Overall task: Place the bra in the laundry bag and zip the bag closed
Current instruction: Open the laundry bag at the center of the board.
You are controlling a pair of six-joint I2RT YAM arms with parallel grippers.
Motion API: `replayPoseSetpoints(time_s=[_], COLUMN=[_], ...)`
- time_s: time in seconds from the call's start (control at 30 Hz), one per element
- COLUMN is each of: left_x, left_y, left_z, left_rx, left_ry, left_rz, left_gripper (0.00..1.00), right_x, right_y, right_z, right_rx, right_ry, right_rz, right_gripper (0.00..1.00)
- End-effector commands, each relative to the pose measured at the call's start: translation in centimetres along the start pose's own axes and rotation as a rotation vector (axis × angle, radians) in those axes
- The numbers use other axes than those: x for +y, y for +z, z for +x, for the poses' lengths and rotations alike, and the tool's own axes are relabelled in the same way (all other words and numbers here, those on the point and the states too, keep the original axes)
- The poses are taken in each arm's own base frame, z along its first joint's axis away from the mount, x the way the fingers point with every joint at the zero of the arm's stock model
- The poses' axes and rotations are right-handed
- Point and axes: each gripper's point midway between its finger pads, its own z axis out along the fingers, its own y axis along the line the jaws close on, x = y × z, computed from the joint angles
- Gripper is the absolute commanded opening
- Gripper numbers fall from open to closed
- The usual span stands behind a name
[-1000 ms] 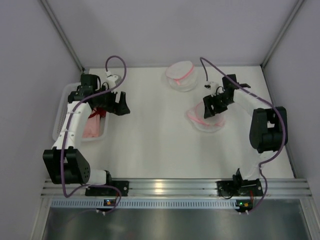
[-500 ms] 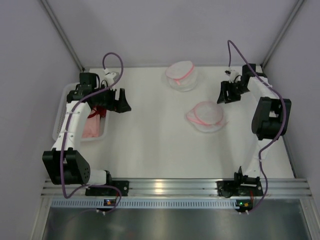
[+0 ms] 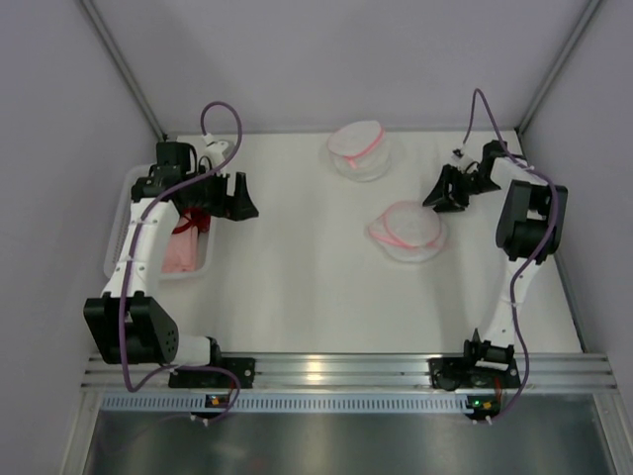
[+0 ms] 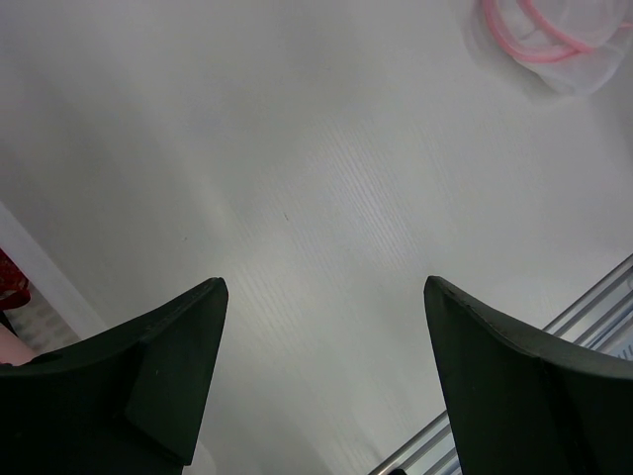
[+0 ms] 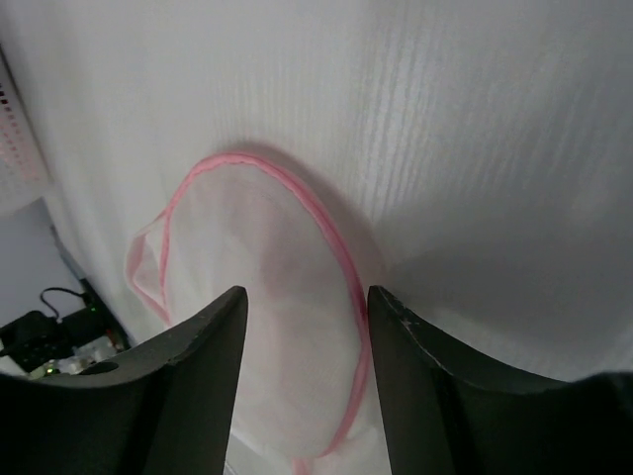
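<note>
A round white mesh laundry bag (image 3: 406, 230) with pink trim lies on the table right of centre. In the right wrist view the laundry bag's edge lies between my fingertips. My right gripper (image 3: 437, 196) (image 5: 307, 297) hovers at the back right edge of the bag, open and holding nothing. A pink bra (image 3: 183, 252) lies in the white basket (image 3: 119, 237) at the left, with a red garment (image 3: 188, 224) beside it. My left gripper (image 3: 237, 203) (image 4: 323, 287) hangs wide open over bare table beside the basket, empty.
A second round mesh bag (image 3: 359, 148) sits at the back centre. Grey walls close in the table on three sides. The metal rail (image 3: 326, 371) with the arm bases runs along the near edge. The left wrist view catches a mesh bag (image 4: 554, 35) at its top right.
My right gripper has come down to the back right edge of the near laundry bag, its jaws narrowing a little. The bag stays on the table. The left arm has barely moved.
</note>
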Motion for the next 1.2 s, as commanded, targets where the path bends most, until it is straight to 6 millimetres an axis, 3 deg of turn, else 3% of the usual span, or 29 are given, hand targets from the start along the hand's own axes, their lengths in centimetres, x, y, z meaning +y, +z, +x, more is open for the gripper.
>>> replayPoseSetpoints(time_s=[0.0,0.2,0.43,0.7,0.8,0.9,1.07,1.13,1.17], left_x=[0.1,0.3,0.3,0.1,-0.1,-0.2,-0.6,-0.8,-0.9], left_y=[-0.3,0.1,0.2,0.1,0.0,0.0,0.2,0.2,0.2], left_z=[-1.8,-1.9,-2.0,-1.9,-1.9,-1.7,-0.9,-0.6,-0.4], left_rx=[-0.041,-0.035,-0.034,-0.038,-0.040,-0.039,-0.030,-0.025,-0.022], left_ry=[0.021,0.010,0.017,0.029,0.034,0.038,0.038,0.038,0.035], left_rz=[-0.008,-0.002,0.004,0.015,0.023,0.030,0.052,0.060,0.066], left_gripper=[0.86,0.86,0.86,0.86,0.86,0.86,0.86,0.86,0.86], right_x=[2.7,4.1,8.3,13.4,14.8,16.0,16.6,16.6,16.7], right_y=[0.1,-0.6,-3.9,-7.6,-8.4,-8.5,-6.9,-6.8,-6.5], right_z=[-0.6,0.6,0.8,3.9,6.0,10.0,17.1,18.8,19.7], right_rx=[-0.016,-0.006,-0.055,-0.079,-0.084,-0.025,0.122,0.115,0.136], right_ry=[0.061,0.076,0.000,-0.220,-0.331,-0.479,-0.746,-0.840,-0.894], right_rz=[-0.170,-0.235,-0.321,-0.392,-0.385,-0.383,-0.332,-0.309,-0.289], right_gripper=[0.51,0.28,0.01,0.00,0.00,0.00,0.00,0.00,0.05])
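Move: Just off the far right rim of the laundry bag, the half-open right hand has the bag's middle about 9 cm to its left and 6 cm back, some 2 cm below. The second bag lies roughly 20 cm ahead and 26 cm left of this hand. From the idle left hand the laundry bag is some 42 cm to the right, 4 cm ahead and about 19 cm lower. Sliding a few centimetres left and back close above the table, the right hand shuts its fingers on the pink-edged far right rim of the bag's lid. It lifts about 12 cm and then sweeps back and left over the bag towards the robot, ending some 20 cm back and 10 cm left with the rim still pinched, turned about 35 degrees counter-clockwise. ##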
